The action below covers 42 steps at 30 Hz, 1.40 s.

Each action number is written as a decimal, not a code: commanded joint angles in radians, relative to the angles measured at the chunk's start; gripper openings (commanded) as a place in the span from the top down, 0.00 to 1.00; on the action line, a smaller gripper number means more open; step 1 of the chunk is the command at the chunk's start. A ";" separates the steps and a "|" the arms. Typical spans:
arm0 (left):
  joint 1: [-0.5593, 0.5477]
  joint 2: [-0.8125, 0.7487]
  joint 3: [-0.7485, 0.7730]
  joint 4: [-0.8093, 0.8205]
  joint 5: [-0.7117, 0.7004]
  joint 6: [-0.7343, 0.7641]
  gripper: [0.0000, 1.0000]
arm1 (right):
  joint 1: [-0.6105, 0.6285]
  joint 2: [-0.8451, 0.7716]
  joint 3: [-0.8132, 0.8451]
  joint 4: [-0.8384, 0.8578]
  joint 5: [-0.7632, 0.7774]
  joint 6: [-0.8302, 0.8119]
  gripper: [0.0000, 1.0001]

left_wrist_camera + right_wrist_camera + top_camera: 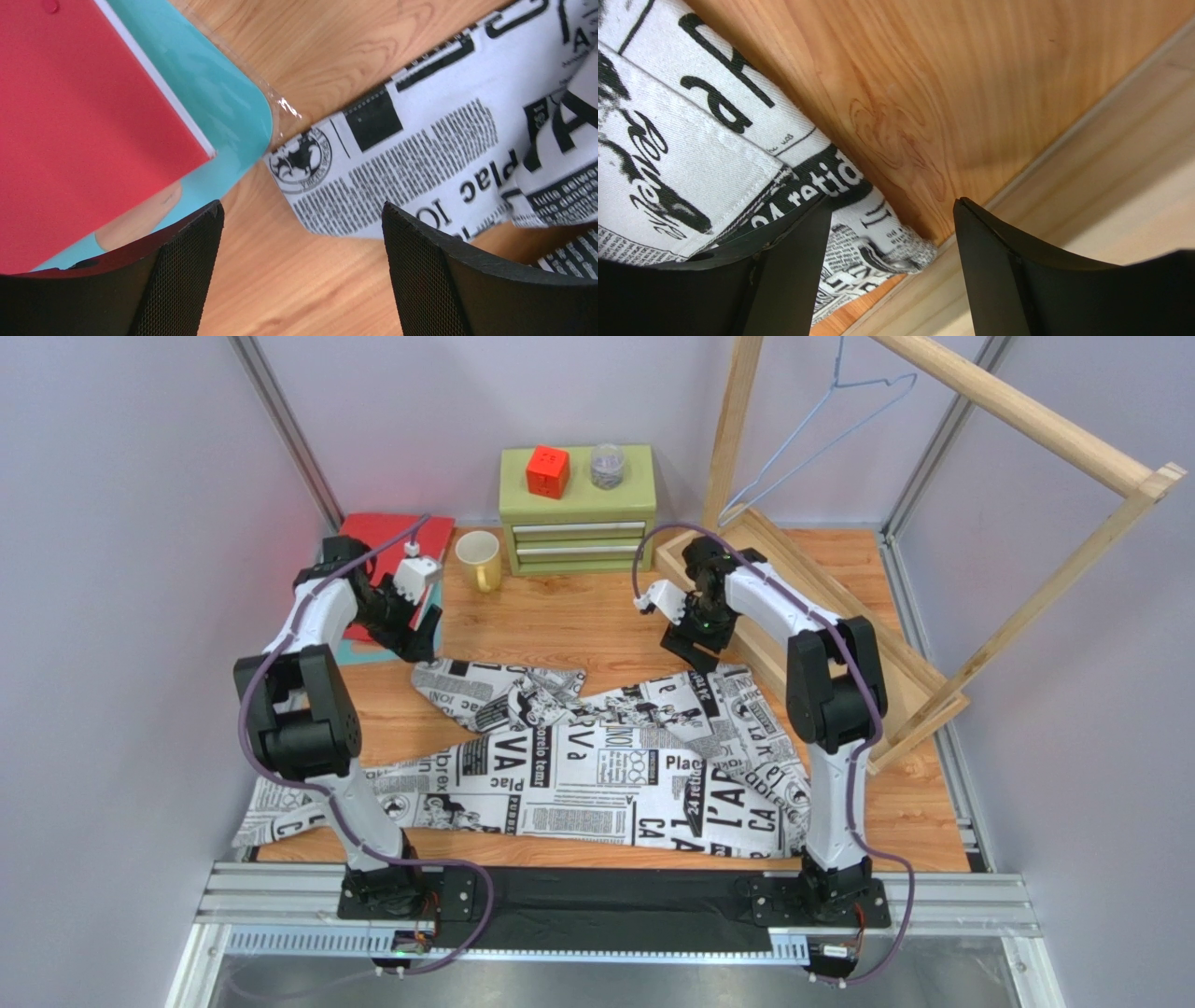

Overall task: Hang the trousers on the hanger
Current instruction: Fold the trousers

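The trousers, white with black newspaper print, lie crumpled and spread across the front half of the wooden table. The hanger, thin pale blue wire, hangs from the wooden rack's top bar at the back right. My left gripper hovers open just beyond the trousers' left end; in the left wrist view its jaws frame bare wood, with the trousers ahead. My right gripper is open above the trousers' far right edge; in the right wrist view a fold of trousers lies below, ungripped.
A red folder on a teal sheet lies beside the left gripper. A yellow mug and a green drawer chest carrying a red cube and a jar stand at the back. The wooden rack's base runs along the right.
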 commanded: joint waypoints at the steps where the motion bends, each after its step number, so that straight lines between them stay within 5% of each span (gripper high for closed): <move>1: -0.047 0.097 0.073 0.055 -0.070 -0.080 0.11 | 0.015 0.009 -0.050 -0.050 -0.030 -0.070 0.31; 4: -0.086 0.143 0.082 0.077 -0.097 -0.070 0.13 | 0.024 0.004 -0.106 -0.058 -0.027 -0.089 0.34; 14: -0.256 0.227 0.084 0.109 -0.170 0.038 0.17 | 0.026 -0.016 -0.110 -0.098 -0.026 -0.060 1.00; 20: -0.265 0.270 0.049 0.063 -0.235 0.131 0.22 | 0.021 -0.112 -0.063 -0.165 -0.017 -0.024 1.00; 23: -0.265 0.246 0.030 0.068 -0.245 0.107 0.58 | 0.012 -0.184 -0.066 -0.187 0.006 -0.009 1.00; 24: -0.259 0.206 0.007 0.084 -0.241 0.113 0.78 | 0.009 -0.216 -0.069 -0.204 0.014 -0.006 1.00; 27: -0.247 0.110 -0.031 0.063 -0.221 0.134 1.00 | -0.014 -0.264 -0.109 -0.213 0.045 -0.003 1.00; 36: 0.023 -0.174 -0.060 -0.009 -0.078 0.101 1.00 | -0.164 -0.396 -0.218 -0.193 0.114 -0.026 1.00; 42: 0.138 -0.198 -0.131 -0.001 -0.107 0.167 1.00 | -0.198 -0.384 -0.244 -0.158 0.155 -0.040 1.00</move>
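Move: The left hand goes for the far edge of the upper trouser leg, about 8 cm right, 2 ahead and 7 below; the leg's hem is almost beneath the hand, the red folder's middle some 18 ahead and 8 left, the mug 18 ahead and 9 right. The right hand's target is the far waist corner, about 5 cm back, 1 right and 3 below; the wooden tray's middle lies roughly 8 ahead and 17 right. Both hands pinch the trousers near their far edge and draw them apart: the right sinks and backs about 5 cm onto the waist corner, closes, lifts it some 9 cm, then swings it right towards the tray. The left dips and slides right over the upper leg, closes just in from the hem, then carries it up and left with a little back, about 14 cm sideways. ##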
